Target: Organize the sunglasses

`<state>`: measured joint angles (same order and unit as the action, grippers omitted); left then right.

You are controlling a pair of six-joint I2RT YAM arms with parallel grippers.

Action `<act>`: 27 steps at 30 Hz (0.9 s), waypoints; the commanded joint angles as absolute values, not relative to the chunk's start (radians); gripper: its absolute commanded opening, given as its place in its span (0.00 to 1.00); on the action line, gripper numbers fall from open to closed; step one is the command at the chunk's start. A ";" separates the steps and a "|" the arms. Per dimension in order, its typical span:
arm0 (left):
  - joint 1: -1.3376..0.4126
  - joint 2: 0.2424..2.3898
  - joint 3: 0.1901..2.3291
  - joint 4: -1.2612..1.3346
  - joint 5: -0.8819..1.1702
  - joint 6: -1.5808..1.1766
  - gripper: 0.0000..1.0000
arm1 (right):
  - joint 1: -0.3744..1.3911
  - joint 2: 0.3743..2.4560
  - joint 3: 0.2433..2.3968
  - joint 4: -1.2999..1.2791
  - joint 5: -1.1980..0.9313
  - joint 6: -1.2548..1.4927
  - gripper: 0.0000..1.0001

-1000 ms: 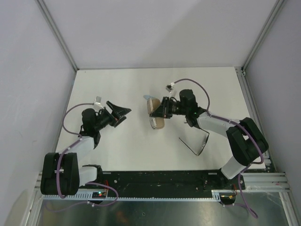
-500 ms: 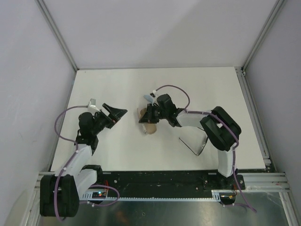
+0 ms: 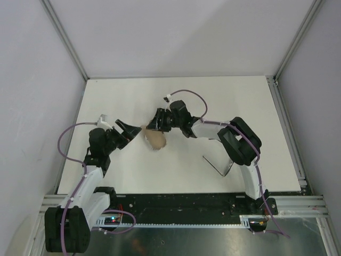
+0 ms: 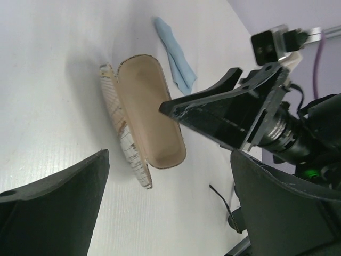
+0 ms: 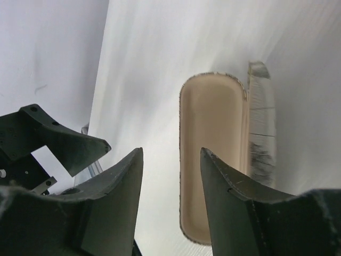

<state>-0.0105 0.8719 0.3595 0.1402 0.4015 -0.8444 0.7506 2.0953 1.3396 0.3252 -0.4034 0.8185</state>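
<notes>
The sunglasses (image 3: 224, 166) lie on the white table at the near right, a thin black frame with one temple arm stretched left; the temple tip shows in the left wrist view (image 4: 223, 205). The beige oval case (image 3: 155, 140) lies open at the table's middle and shows in both wrist views (image 4: 152, 114) (image 5: 212, 160). My right gripper (image 3: 155, 122) is open just behind the case, one finger (image 5: 234, 197) over its rim. My left gripper (image 3: 133, 131) is open and empty just left of the case.
A light blue cloth (image 4: 174, 53) lies beyond the case, mostly hidden under the right arm in the top view. The table's edges meet grey walls at left, right and back. The right arm stretches across the table's middle.
My right gripper has swung left across the table and the case has moved left with it, now lying open close to the left gripper. The left gripper has shifted slightly. The sunglasses have not moved.
</notes>
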 commanded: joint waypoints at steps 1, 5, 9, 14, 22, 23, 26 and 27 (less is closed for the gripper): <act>-0.005 0.858 0.415 0.118 0.376 -0.807 0.99 | 0.721 2.030 1.406 0.259 -0.363 0.713 0.53; -0.005 0.876 0.423 0.115 0.371 -0.796 0.99 | 0.685 1.980 1.408 0.152 -0.321 0.558 0.48; -0.005 0.900 0.437 0.116 0.383 -0.782 0.98 | 0.655 1.970 1.442 -0.007 -0.219 0.386 0.34; -0.006 0.927 0.465 0.114 0.408 -0.756 0.96 | 0.641 2.026 1.546 -0.203 -0.047 0.228 0.29; -0.009 0.964 0.475 0.117 0.413 -0.752 0.95 | 0.606 2.118 1.636 -0.314 0.054 0.160 0.24; -0.012 0.967 0.475 0.118 0.413 -0.750 0.95 | 0.604 2.131 1.655 -0.329 0.066 0.153 0.24; -0.019 0.986 0.474 0.123 0.412 -0.749 0.95 | 0.598 2.177 1.709 -0.374 0.075 0.141 0.23; -0.022 0.993 0.474 0.125 0.410 -0.749 0.95 | 0.596 2.189 1.723 -0.384 0.074 0.139 0.23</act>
<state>-0.0120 0.9756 0.4339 0.1024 0.3992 -0.7765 0.6064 2.1448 1.6363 -0.3046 0.0227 0.1856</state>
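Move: The blue cloth lies flat about 12 cm ahead of the right hand and 12 cm to its right, some 8 cm below. The open case is almost under that hand, roughly 1 cm back and 2 cm to the right, about 6 cm below; the sunglasses lie some 34 cm to the right and 12 cm back. From the left hand, the cloth is about 12 cm ahead, 20 cm to the right and 12 cm below. To the blue cloth the right hand travels from over the open case, first forward and then mostly right, about 14 cm right and 10 cm forward in all, staying level before sinking some 5 cm at the end. The wrist swings some 45 degrees, so the left-pointing fingers turn steeply down, and the gap between them narrows by about half, with the fingers still short of touching the cloth. ##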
